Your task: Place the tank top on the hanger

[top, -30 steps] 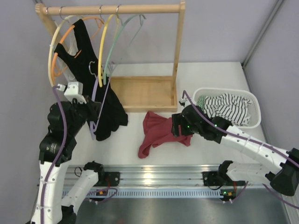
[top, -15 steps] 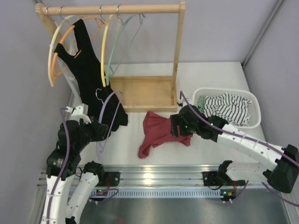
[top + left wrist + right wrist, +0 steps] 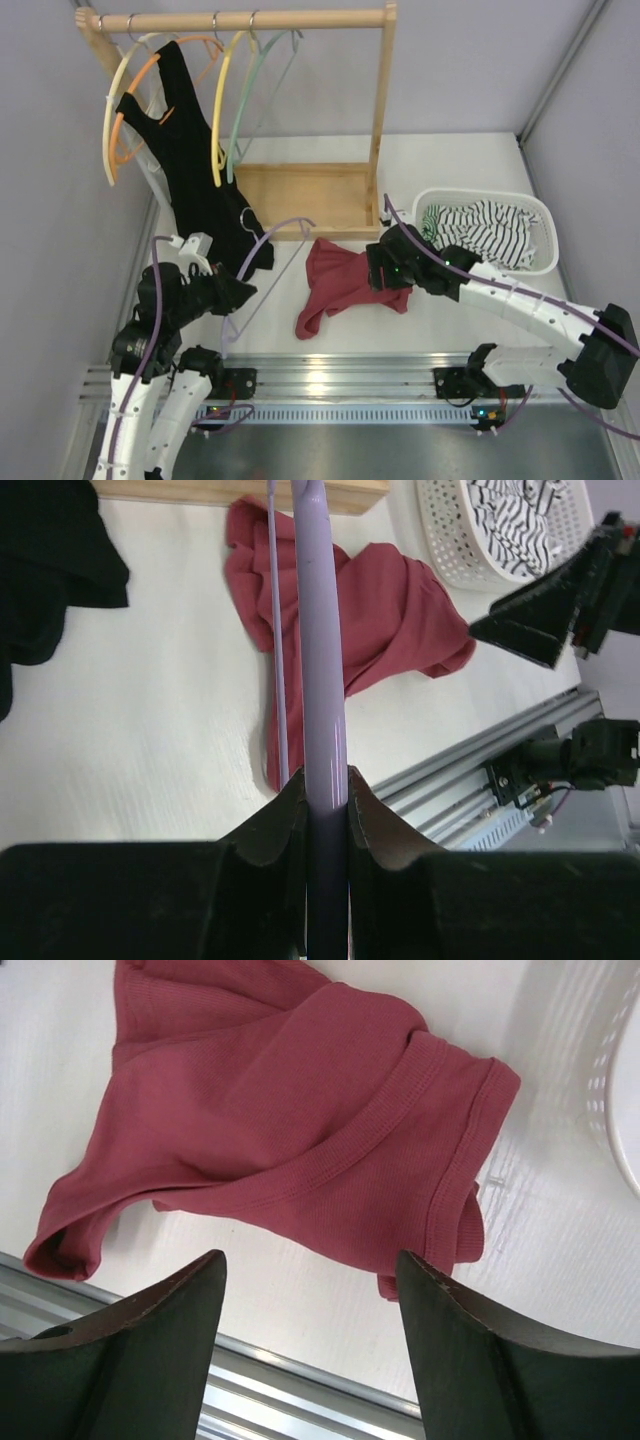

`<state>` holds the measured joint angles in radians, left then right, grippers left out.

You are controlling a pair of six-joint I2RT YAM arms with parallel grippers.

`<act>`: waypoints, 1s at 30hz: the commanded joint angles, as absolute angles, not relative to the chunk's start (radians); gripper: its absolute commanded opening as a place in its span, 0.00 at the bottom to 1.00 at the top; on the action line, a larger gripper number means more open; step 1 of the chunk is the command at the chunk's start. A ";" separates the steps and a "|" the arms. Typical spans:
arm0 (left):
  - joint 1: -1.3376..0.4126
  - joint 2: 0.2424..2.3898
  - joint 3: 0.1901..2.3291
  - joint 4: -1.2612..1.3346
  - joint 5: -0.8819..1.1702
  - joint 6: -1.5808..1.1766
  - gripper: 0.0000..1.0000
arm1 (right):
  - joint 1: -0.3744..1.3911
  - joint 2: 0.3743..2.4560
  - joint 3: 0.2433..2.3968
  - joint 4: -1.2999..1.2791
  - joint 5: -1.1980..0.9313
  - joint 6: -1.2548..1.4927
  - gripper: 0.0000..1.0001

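The maroon tank top (image 3: pixel 340 282) lies crumpled on the white table; it also shows in the left wrist view (image 3: pixel 380 600) and the right wrist view (image 3: pixel 290 1120). My left gripper (image 3: pixel 232 296) is shut on the lavender hanger (image 3: pixel 268 262), held well above the table left of the top; in the left wrist view the hanger (image 3: pixel 322 660) runs up between the closed fingers (image 3: pixel 285 825). My right gripper (image 3: pixel 385 278) is open and empty, hovering at the top's right edge, its fingers (image 3: pixel 160 1330) spread wide some way above the table.
A wooden rack (image 3: pixel 310 198) at the back holds a black garment (image 3: pixel 195 170) and yellow (image 3: pixel 218 110), green and orange hangers. A white basket (image 3: pixel 540 215) with striped cloth stands at the right. A metal rail (image 3: pixel 330 380) runs along the near edge.
My left arm has carried the lavender hanger down off the rack and rightward toward the tank top. My right gripper has stayed at the top's right edge.
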<state>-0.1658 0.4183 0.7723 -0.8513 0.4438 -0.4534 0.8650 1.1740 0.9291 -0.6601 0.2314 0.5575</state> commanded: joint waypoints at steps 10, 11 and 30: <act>-0.184 0.417 0.798 -0.749 0.655 -0.437 0.00 | 0.663 1.361 1.052 -0.612 0.189 0.537 0.49; -0.192 0.419 0.799 -0.755 0.666 -0.434 0.00 | 0.655 1.376 1.051 -0.608 0.187 0.535 0.48; -0.267 0.489 0.839 -0.752 0.684 -0.416 0.00 | 0.589 1.568 1.005 -0.453 0.150 0.545 0.40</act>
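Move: The left hand already holds the lilac hanger and is about 20 cm above the table, with the tank top's middle some 20 cm to its right and 10 cm ahead; the black dress's hem is roughly 11 cm ahead and 4 cm left. From the open right hand, the tank top's middle lies about 5 cm ahead, 6 cm left and 12 cm below. The rack's near right corner is some 17 cm straight ahead and the basket 18 cm ahead, 23 cm right. The right hand reaches forward about 8 cm and slightly right, then mostly sinks, some 8 cm in all, onto the region of the tank top's right end, tipping further down and turning a little clockwise while its fingers close partway; contact with the cloth can't be seen. Keeping its grip on the hanger, the left hand drifts some 4 cm right and 3 cm back and turns about 15 degrees clockwise, swinging the hanger's free end over the tank top. ##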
